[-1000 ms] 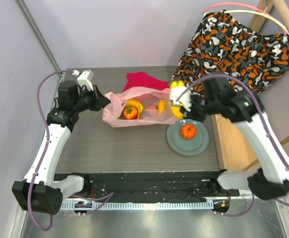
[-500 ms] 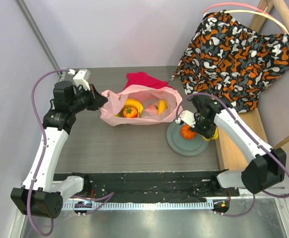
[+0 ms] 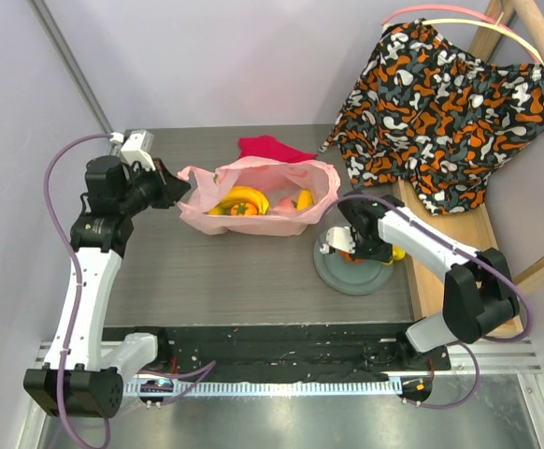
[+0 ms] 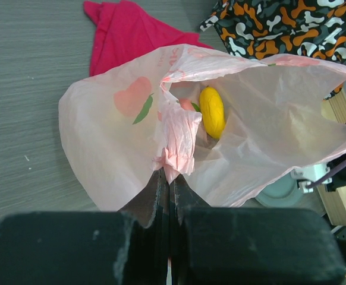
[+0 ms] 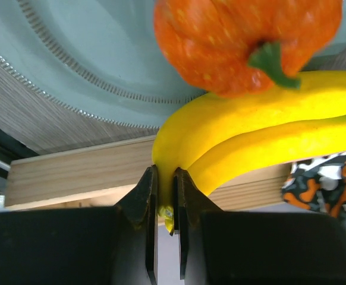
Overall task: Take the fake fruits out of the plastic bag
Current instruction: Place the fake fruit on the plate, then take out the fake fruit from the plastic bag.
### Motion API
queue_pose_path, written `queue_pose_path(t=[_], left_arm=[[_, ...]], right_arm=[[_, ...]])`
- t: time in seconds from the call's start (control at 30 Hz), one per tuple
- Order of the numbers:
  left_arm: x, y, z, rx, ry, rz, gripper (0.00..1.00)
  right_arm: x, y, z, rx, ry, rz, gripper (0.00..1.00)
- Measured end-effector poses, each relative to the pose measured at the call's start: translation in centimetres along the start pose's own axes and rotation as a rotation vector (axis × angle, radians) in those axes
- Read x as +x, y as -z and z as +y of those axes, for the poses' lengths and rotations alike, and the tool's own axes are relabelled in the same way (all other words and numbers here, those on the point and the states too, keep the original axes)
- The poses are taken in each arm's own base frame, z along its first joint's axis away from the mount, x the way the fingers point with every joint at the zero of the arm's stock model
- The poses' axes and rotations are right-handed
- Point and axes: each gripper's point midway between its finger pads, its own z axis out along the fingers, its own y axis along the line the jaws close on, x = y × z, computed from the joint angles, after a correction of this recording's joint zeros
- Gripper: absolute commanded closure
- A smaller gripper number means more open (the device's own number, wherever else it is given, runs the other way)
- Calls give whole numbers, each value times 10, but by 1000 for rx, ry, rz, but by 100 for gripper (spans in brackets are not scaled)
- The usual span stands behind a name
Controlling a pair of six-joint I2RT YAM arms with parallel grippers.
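The pale-pink plastic bag (image 3: 272,223) lies open on the table, with yellow bananas (image 3: 244,198), an orange fruit (image 3: 245,210) and another yellow fruit (image 3: 305,199) inside. My left gripper (image 3: 173,193) is shut on the bag's bunched left handle (image 4: 176,148) and holds that edge up; a yellow fruit (image 4: 211,111) shows through the mouth. My right gripper (image 5: 164,178) is low over the grey-green plate (image 3: 347,279), shut on the stem end of a banana bunch (image 5: 250,130). The bunch lies against an orange fruit (image 5: 244,41) on the plate (image 5: 72,47).
A red cloth (image 3: 270,149) lies behind the bag. A wooden rack (image 3: 445,229) with a patterned orange, black and white cloth (image 3: 440,94) stands along the right side. The plate sits close to the wooden edge (image 5: 78,172).
My right arm has swung down from above the bag's right end to the plate, carrying the banana bunch. My left gripper has drawn the bag's handle a little to the left.
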Motion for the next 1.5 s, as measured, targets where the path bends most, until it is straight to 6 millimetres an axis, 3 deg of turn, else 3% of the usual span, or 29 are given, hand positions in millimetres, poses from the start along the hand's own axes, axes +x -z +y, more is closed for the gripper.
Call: queue_pose_path(t=[0.13,0.23,0.27,0.37,0.4,0.5,0.63,0.87,0.93,1.37,1.43,1.5], left_arm=[[-2,3,1,-6,3,-10,100],[-2,4,1,-4,4,-12,100],[-3,4,1,-2,3,-12,100],[-3,5,0,3,2,-12,100],[-3,5,-1,4,2,-13,100],[-3,6,-2,9,-1,-16,100],[-4,8,-4,12,-4,-22,100],[-5,9,-6,19,-6,-24,100],[-5,9,-6,21,-6,-23,100],[-3,10,-8,34,-17,-15,100],[-1,12,-8,30,-30,-4,100],[3,15,-7,25,-40,9,100]], right_arm=[[-15,-6,12,20,130,55,96],[-18,-15,20,15,211,156,74],[-18,-18,22,13,227,192,61],[-15,-29,24,4,245,263,45],[-14,-34,25,-2,253,281,15],[-11,-39,28,-24,256,318,2],[-30,-24,20,-43,227,283,0],[-111,43,-5,14,161,13,0],[-126,56,-5,27,161,-42,1],[-132,72,22,-75,183,-117,0],[-148,95,19,-84,175,-237,0],[-169,133,9,-40,156,-428,0]])
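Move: The right hand holds the banana bunch by its stem end, above the plate's right edge; the plate's middle lies about 7 cm to its left, level with it in reach and some 7 cm lower. The orange pumpkin sits roughly 7 cm left, 2 cm ahead and 5 cm below. The pink bag's middle is about 28 cm left, 15 cm farther out and 4 cm below. From the left hand, the plate is some 40 cm right, 7 cm back and 30 cm down. Down and slightly back goes the right hand, sinking about 5 cm while its fingertips swing right some 20 degrees; low over the plate its fingers open wide and let go of the banana stem. It then lifts away leftward towards the bag, pauses briefly, and ends about 18 cm left of and 14 cm above the release point, fingertips swinging back left. The left hand keeps pinching the bag's rim. ##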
